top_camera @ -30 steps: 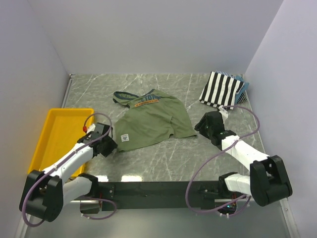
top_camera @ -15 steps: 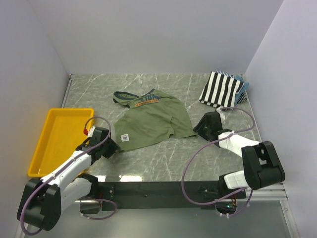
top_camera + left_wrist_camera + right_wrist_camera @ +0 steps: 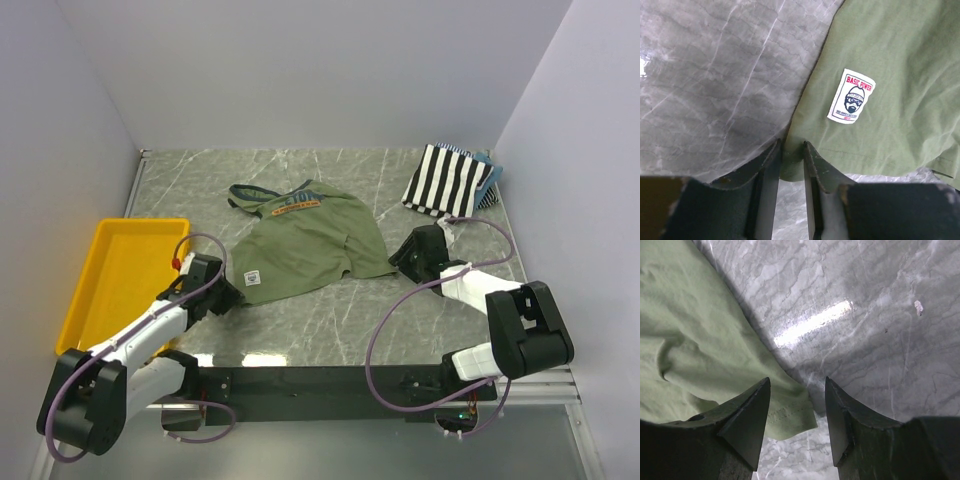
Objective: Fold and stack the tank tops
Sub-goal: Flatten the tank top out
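The olive-green tank top (image 3: 310, 240) lies spread flat mid-table, chest graphic toward the back. The black-and-white striped tank top (image 3: 450, 180) sits folded at the back right. My left gripper (image 3: 232, 293) is at the green top's near-left hem corner. In the left wrist view the left gripper (image 3: 791, 145) is closing on that corner of the cloth (image 3: 890, 75), just below its white label (image 3: 852, 96). My right gripper (image 3: 397, 258) is at the near-right hem corner. In the right wrist view the right gripper (image 3: 797, 382) stands open, and the hem corner (image 3: 690, 340) lies between its fingers, untouched.
A yellow plastic tray (image 3: 110, 280) stands at the left edge, close beside my left arm. White walls close the table on three sides. A bit of blue cloth shows behind the striped top.
My left gripper's jaws have narrowed onto the green top's hem corner. The right gripper has come down at the other hem corner. The cloth itself has not moved.
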Controlling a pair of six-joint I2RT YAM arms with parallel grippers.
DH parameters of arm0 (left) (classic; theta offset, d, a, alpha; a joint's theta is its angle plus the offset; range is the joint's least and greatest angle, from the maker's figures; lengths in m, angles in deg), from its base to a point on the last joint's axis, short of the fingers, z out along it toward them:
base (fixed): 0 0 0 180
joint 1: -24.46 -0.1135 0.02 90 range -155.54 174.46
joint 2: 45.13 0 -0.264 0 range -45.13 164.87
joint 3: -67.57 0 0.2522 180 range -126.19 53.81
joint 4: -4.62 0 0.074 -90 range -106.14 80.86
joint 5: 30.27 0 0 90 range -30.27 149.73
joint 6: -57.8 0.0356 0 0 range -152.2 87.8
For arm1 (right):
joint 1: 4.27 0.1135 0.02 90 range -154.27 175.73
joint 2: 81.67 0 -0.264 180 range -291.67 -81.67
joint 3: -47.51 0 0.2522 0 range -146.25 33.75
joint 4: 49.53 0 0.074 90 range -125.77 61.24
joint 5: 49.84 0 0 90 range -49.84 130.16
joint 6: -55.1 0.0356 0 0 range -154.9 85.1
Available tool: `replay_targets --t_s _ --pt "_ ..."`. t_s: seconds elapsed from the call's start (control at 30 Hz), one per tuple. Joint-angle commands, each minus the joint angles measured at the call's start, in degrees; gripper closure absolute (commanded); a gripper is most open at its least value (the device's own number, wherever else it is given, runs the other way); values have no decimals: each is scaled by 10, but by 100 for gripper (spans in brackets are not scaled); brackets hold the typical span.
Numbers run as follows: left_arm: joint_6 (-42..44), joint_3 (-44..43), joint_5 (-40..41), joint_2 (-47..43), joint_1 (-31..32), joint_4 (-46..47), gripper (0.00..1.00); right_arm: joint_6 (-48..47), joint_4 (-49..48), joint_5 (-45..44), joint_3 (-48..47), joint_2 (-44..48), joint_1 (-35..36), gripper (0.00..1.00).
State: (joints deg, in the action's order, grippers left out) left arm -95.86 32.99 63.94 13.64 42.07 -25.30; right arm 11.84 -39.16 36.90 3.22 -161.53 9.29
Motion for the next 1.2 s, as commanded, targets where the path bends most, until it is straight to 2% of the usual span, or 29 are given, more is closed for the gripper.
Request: replay_targets --t_s 0.0,0.1,0.2,0.27,0.47,0.67,0.9,1.17 --pt "16 1 -1 13 0 -5 69 16 8 8 8 15 -2 45" --pt "17 -10 2 14 0 -13 75 27 23 19 10 15 4 45" --pt "18 -19 7 9 0 -26 95 36 47 17 4 15 11 45" --pt "22 -29 6 7 0 -33 99 43 56 15 4 16 11 45" --pt "22 -62 26 -20 -1 -83 99 54 87 17 3 16 12 44" --pt "25 -99 64 -88 -14 -147 100 56 97 14 8 27 16 44" --pt "38 -135 62 -115 -26 -178 100 62 105 3 -9 -19 57 46" --pt "57 -192 73 -141 -37 -216 99 63 107 2 -2 -37 65 48"
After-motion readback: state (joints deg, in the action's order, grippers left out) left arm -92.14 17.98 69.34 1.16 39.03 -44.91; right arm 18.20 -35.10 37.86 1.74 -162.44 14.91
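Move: Right between the left hand's open fingers, about 1 cm lower, lies the green tank top's near-left hem corner; its white label is some 5 cm farther out and 3 cm to the right. The yellow bin's middle stands about 25 cm to the left of this hand and 3 cm ahead. For the right hand, the tank top's near-right corner lies about 1 cm back and 1 cm below, while the striped stack is roughly 20 cm ahead and 13 cm to the right. Closing fully on the near-left hem corner, the left hand pinches the cloth almost in place, then raises it some 10 cm, drifting about 3 cm left towards the yellow bin while its fingertips swing about 10 degrees outward. The right hand stays low and half open, easing back about 2 cm and then left about 3 cm with the near-right corner between its fingers, one finger pushing along the cloth's edge. ##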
